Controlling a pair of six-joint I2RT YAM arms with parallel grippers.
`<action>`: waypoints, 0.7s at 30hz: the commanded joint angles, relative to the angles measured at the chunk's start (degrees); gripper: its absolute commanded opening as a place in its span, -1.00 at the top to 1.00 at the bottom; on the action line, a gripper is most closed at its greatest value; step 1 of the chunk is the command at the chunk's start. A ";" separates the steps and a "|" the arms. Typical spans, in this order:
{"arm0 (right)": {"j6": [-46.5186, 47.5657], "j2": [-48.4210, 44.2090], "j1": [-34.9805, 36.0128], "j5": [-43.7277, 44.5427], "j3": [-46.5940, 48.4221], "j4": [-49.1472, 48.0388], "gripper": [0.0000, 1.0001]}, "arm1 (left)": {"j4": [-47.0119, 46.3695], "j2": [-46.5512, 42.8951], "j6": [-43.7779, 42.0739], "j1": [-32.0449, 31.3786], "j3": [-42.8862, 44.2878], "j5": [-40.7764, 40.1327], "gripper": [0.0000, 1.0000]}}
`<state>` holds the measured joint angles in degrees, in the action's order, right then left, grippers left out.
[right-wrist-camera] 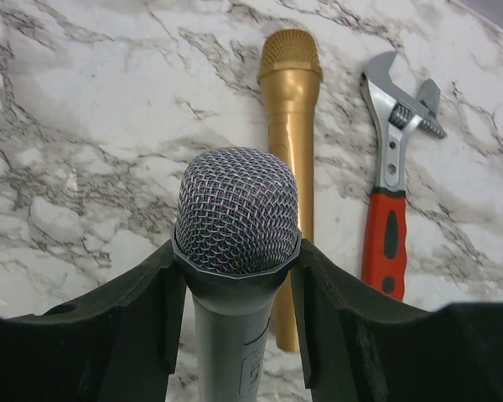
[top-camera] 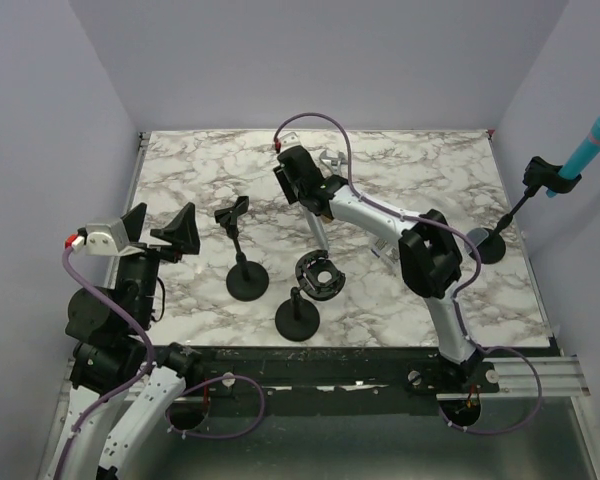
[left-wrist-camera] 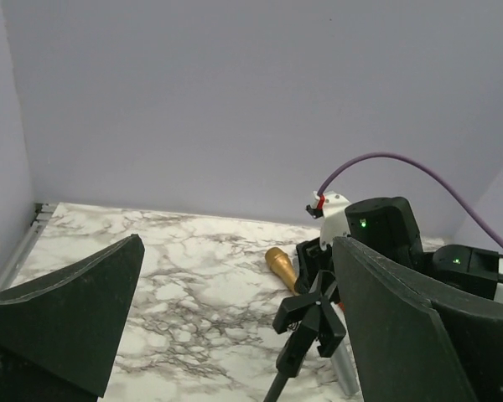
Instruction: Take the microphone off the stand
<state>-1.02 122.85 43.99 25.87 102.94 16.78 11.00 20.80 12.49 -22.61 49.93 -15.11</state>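
My right gripper (right-wrist-camera: 237, 260) is shut on a grey microphone (right-wrist-camera: 237, 209) with a silver mesh head, just below the head. In the top view this gripper (top-camera: 302, 180) is at the far middle of the table, and the microphone's grey body (top-camera: 319, 235) hangs away from it. A black stand (top-camera: 246, 280) with an empty clip (top-camera: 234, 213) stands to its left; the clip (left-wrist-camera: 318, 314) also shows in the left wrist view. My left gripper (top-camera: 162, 228) is open and empty at the left side. A teal microphone (top-camera: 592, 142) sits in a second stand's clip (top-camera: 546, 176) at far right.
A gold microphone (right-wrist-camera: 291, 126) and a red-handled wrench (right-wrist-camera: 391, 193) lie flat on the marble under the right gripper. A short stand base (top-camera: 297, 320) and a black round part (top-camera: 320, 275) sit near the front middle. Purple walls enclose the table.
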 commanded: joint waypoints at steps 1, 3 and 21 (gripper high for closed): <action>2.55 5.94 -1.70 -5.62 8.33 0.01 0.99 | -5.08 -2.41 -3.17 0.06 -3.54 -3.09 -0.97; 3.19 9.03 -2.47 -7.46 12.19 0.47 0.99 | -4.61 -2.87 -3.35 0.41 -4.16 -3.10 -0.97; 5.96 29.22 -5.91 -11.31 34.67 -0.70 0.73 | -6.16 -3.49 -6.27 0.38 -6.42 -6.58 -0.97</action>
<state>3.73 149.49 38.83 16.25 134.96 17.96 6.42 17.30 7.35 -22.55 44.12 -19.99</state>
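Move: The silver microphone, already out of its clip and held just below its head by the right hand, is going to bare marble about 11 cm ahead, 4 cm left and 12 cm below. The golden microphone's middle lies some 8 cm ahead and 5 cm right, the wrench 9 cm ahead and 13 cm right, both 11 to 12 cm below. From the left hand, that bare marble is roughly 37 cm ahead, 18 cm right and 40 cm down. The silver microphone is carried forward about 10 cm and some 4 cm left by the right hand, past the golden microphone's left side and towards the bare marble there. The hand sinks about 5 to 6 cm on the way, mostly in the second half as the forward travel slows. The fingers keep their grip below the head and the wrist turns only about 5 degrees counter-clockwise. ##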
